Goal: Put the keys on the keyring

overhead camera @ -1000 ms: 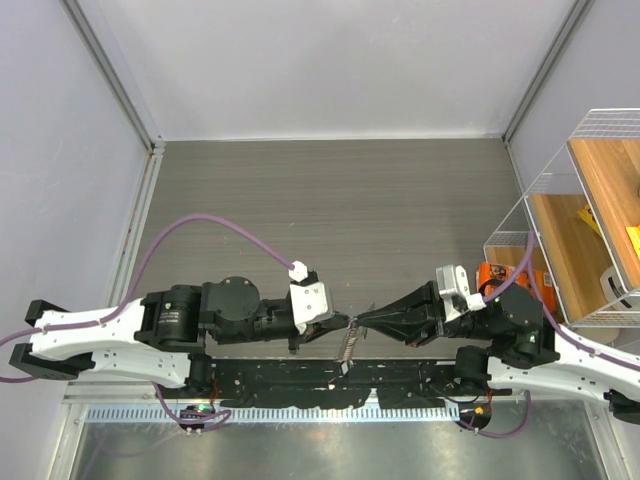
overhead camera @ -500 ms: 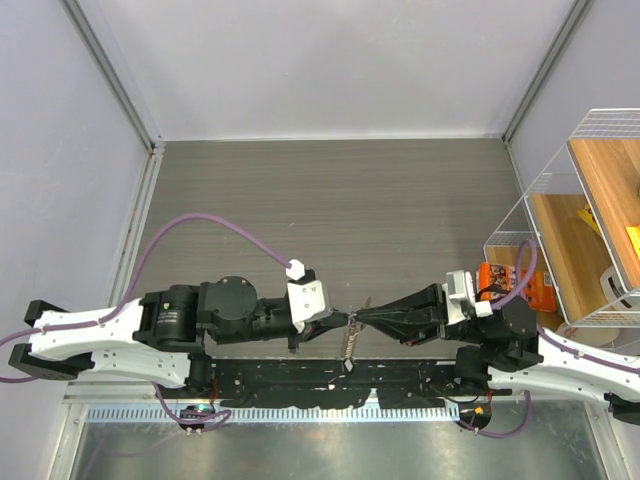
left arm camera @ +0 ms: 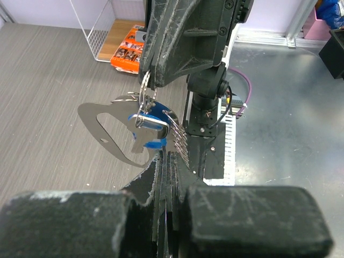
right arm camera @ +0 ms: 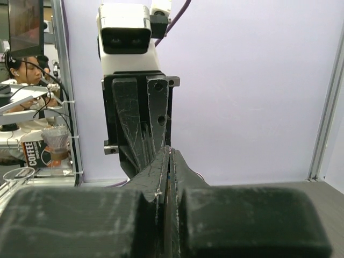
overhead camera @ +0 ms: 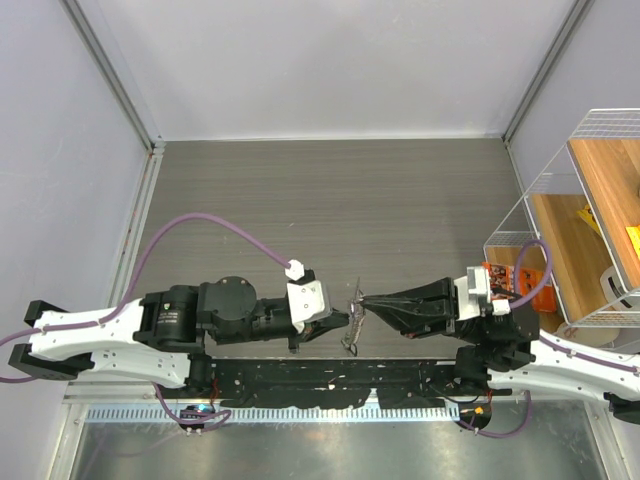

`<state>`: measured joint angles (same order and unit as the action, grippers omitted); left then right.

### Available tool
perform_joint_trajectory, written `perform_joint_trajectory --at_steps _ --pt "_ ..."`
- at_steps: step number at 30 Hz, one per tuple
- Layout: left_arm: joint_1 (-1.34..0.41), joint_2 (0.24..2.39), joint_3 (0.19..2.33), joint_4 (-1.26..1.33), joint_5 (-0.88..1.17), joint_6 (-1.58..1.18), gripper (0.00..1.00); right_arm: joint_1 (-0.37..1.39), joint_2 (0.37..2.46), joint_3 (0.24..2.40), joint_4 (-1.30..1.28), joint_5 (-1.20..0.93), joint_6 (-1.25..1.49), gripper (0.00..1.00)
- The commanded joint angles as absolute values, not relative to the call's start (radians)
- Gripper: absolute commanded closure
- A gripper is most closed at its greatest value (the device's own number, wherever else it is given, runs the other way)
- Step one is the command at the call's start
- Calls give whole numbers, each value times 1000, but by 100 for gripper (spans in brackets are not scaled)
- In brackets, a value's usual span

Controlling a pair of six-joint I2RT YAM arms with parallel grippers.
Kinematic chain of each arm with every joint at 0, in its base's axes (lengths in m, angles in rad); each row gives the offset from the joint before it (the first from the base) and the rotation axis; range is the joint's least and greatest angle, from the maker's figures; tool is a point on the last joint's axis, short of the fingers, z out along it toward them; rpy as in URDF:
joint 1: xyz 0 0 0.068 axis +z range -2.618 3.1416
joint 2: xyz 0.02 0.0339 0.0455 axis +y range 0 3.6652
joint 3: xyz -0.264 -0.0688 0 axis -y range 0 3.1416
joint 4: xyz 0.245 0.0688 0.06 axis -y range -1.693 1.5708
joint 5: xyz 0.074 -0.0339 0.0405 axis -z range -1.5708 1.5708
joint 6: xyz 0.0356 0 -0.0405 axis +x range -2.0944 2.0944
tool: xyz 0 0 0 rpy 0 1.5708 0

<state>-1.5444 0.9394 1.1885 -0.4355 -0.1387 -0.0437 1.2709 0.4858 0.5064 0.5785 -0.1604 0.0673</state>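
Note:
My two grippers meet tip to tip over the near middle of the table. In the left wrist view the thin wire keyring [left arm camera: 144,88] hangs from the right gripper [left arm camera: 153,80], which is shut on it. A blue key [left arm camera: 149,121], a flat silvery plate [left arm camera: 105,134] and a small coil [left arm camera: 180,140] dangle from the ring. The left gripper [left arm camera: 167,156] is shut just below, apparently on the blue key's lower end. From above, the key bunch [overhead camera: 351,318] sits between the left gripper [overhead camera: 345,320] and the right gripper [overhead camera: 362,300]. The right gripper [right arm camera: 171,150] faces the left gripper's fingers [right arm camera: 141,123].
An orange packet [overhead camera: 500,280] lies behind the right wrist, beside a wire-sided wooden shelf [overhead camera: 560,190] at the right edge. A black rail [overhead camera: 330,385] runs along the near edge between the arm bases. Metal frame posts [overhead camera: 150,140] mark the back corners.
The right gripper has shifted toward the far side and its wrist has drawn back to the right, carrying the ring and keys with it. The left arm has barely moved.

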Motion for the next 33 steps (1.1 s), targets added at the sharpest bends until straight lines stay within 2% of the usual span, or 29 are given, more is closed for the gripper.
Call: perform_joint_trajectory --at_steps 1,9,13,21,22,30,31,33 --pt "-1545 922 1189 -374 -147 -32 100 1279 497 492 724 -120 86 95" --pt "-1543 894 1175 -374 -182 -41 99 1278 500 497 710 -135 89 94" --pt "-1545 853 1163 -367 -199 -35 72 1279 491 497 689 -144 92 95" --pt "-1545 831 1164 -339 -154 -14 52 1279 491 512 660 -176 98 95" --pt "-1545 833 1166 -337 -143 -8 46 1279 494 514 655 -179 98 95" --pt "-1545 864 1181 -328 -110 34 44 1279 505 532 635 -225 115 94" --pt "-1543 864 1183 -325 -107 37 45 1279 502 535 635 -227 114 95" --pt "-1545 861 1178 -316 -98 38 53 1279 503 537 627 -235 117 95"
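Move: The left hand's shut fingertips are on the lower part of the hanging bunch. The silver key with the blue key behind it lies about 2 cm above them, 1 cm ahead and 2 cm to the right. The big keyring's flat metal plate lies some 2 cm ahead, 3 cm to the right and 1 cm above. From the right hand, which pinches the small split ring, that key hangs about 3 cm below and 1 cm back. The left hand opens its fingers about halfway, fore and aft, letting go of the bunch as it backs off to its left and rises, each by some 2.5 cm, then eases roughly 1 cm back right and down towards the silver key, still spread and just short of it. Meanwhile the right hand keeps its pinch on the small split ring and sinks about 1.5 cm, drifting slightly left and back to bring the hanging bunch in front of the open left fingers. ##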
